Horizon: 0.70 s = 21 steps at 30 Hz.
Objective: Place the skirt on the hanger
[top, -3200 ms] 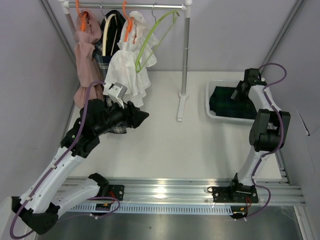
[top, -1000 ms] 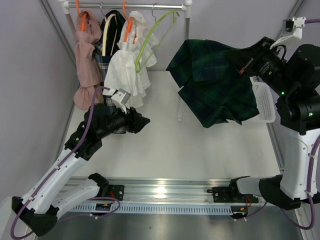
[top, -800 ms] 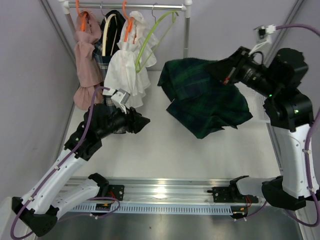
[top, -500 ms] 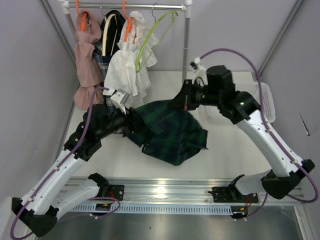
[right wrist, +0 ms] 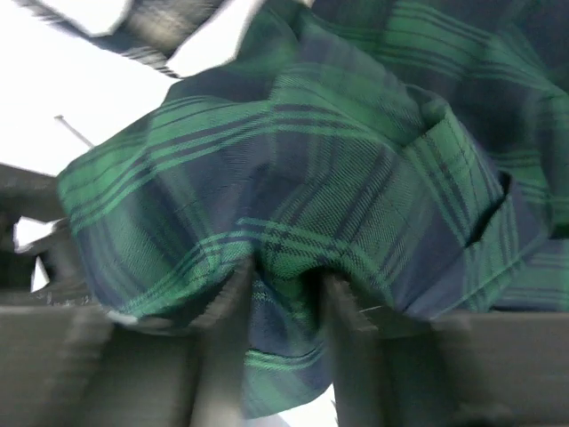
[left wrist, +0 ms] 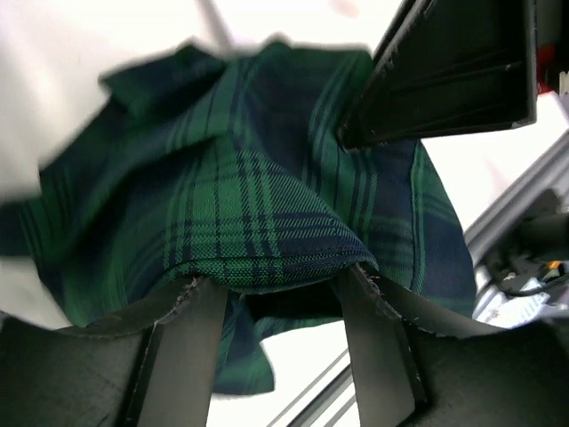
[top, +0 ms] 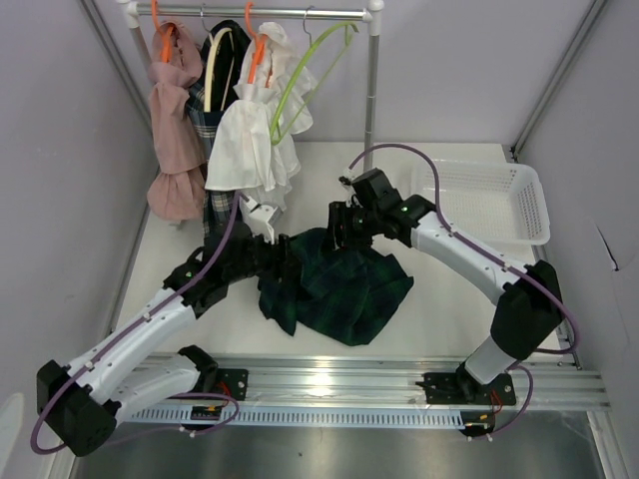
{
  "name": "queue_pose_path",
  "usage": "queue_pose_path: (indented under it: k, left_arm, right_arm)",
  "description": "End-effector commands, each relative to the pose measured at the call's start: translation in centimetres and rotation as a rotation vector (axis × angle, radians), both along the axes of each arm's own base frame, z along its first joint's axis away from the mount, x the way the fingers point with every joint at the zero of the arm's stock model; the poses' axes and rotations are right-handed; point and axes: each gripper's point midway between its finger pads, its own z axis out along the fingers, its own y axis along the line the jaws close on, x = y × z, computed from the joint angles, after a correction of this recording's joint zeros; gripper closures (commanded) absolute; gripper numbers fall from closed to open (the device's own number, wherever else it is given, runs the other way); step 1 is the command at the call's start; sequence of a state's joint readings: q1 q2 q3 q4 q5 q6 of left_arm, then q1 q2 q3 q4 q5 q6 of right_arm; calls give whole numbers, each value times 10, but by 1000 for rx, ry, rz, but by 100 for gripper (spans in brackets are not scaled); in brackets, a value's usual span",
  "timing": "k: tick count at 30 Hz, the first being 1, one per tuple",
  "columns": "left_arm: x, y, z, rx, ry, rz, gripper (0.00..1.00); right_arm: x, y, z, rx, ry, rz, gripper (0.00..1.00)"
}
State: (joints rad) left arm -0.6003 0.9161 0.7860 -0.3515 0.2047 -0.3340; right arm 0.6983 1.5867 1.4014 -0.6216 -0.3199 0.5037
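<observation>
The dark green plaid skirt (top: 344,289) lies crumpled on the white table between the two arms. My left gripper (top: 285,257) is at its left edge, half open. In the left wrist view a fold of the skirt (left wrist: 240,196) drapes across the tips of the left gripper (left wrist: 274,280). My right gripper (top: 337,228) is at the skirt's far edge. In the right wrist view the right gripper (right wrist: 289,276) has its blurred fingers parted, with a bunch of the skirt (right wrist: 338,151) between them. The empty green hanger (top: 296,88) hangs on the rail (top: 270,12).
A pink garment (top: 172,120) and a white garment (top: 250,140) hang on orange hangers at the left of the rail. The rack's post (top: 369,110) stands behind the skirt. An empty white basket (top: 489,200) sits at the right. The right arm's dark body (left wrist: 453,62) looms close to the left wrist.
The right arm swung the skirt from high on the right down onto the table's middle, and its fingers have parted. The left arm came down to the skirt's edge.
</observation>
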Motion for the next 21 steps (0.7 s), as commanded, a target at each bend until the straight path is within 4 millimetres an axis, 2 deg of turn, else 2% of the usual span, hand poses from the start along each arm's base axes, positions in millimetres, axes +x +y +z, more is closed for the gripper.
queue_pose_path:
  k: [1,3,4,5,7,8,12,13,14,15,16,17,18,21]
  left_arm:
    - [10,-1,-11,3,8,81,44]
    - [10,2,-19,21,25,115,44]
    - [10,4,-25,24,42,129,44]
    - [10,5,-26,21,41,138,44]
    - [10,6,-30,25,48,150,43]
    - [11,5,-31,24,51,150,43]
    - [11,5,-34,28,54,153,42]
    - [11,3,-30,16,50,141,42]
    - [9,0,-27,6,49,122,42]
    - [7,-3,-19,-20,29,104,42]
    - [1,-8,-13,-43,25,66,41]
    - [-2,-11,-8,-59,15,43,40]
    - [-6,-12,-2,-68,3,20,40]
    - [-20,-17,12,-86,-23,-38,39]
  right_arm:
    - [17,0,-21,-81,-75,-49,43]
    - [20,-4,-24,-130,-114,-90,32]
    - [19,-8,-19,-140,-133,-105,25]
    - [20,-11,-17,-166,-164,-131,22]
    - [19,-22,-15,-197,-193,-183,17]
    - [18,-28,-3,-188,-225,-212,17]
    - [11,-56,16,-177,-293,-332,17]
    - [7,-62,18,-172,-299,-359,16]
    - [3,-71,13,-187,-301,-377,15]
    - [-1,-80,25,-159,-327,-404,14]
    - [-4,-84,25,-146,-325,-424,13]
    - [-7,-90,16,-152,-315,-427,12]
    - [-7,-92,19,-115,-306,-428,12]
    - [-7,-89,10,-112,-273,-416,16]
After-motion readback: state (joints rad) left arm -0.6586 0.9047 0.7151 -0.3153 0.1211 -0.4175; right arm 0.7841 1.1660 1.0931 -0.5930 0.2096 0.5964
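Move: The skirt lies spread on the table beneath both hands: its middle is about 11 cm back from the right hand, straight in line with it sideways, and some 7 cm below. From the left hand, that middle is roughly 11 cm to the right, 5 cm back and 7 cm below. The rack foot stands about 10 cm ahead and 8 cm to the right of the right hand, the white basket some 12 cm ahead and 39 cm right of that hand. The right hand, its fingers already parting on the skirt's far edge, sinks about 3 cm more while opening wide, then lets go and draws off to the right by some 9 cm, rising about 5 cm from its lowest point and easing slightly back as its fingers swing from left towards forward by roughly 25 degrees. The left hand dips about 4 cm at the skirt's left part and comes back up nearly 2 cm, its fingers staying half open around the near fold without closing on it. ##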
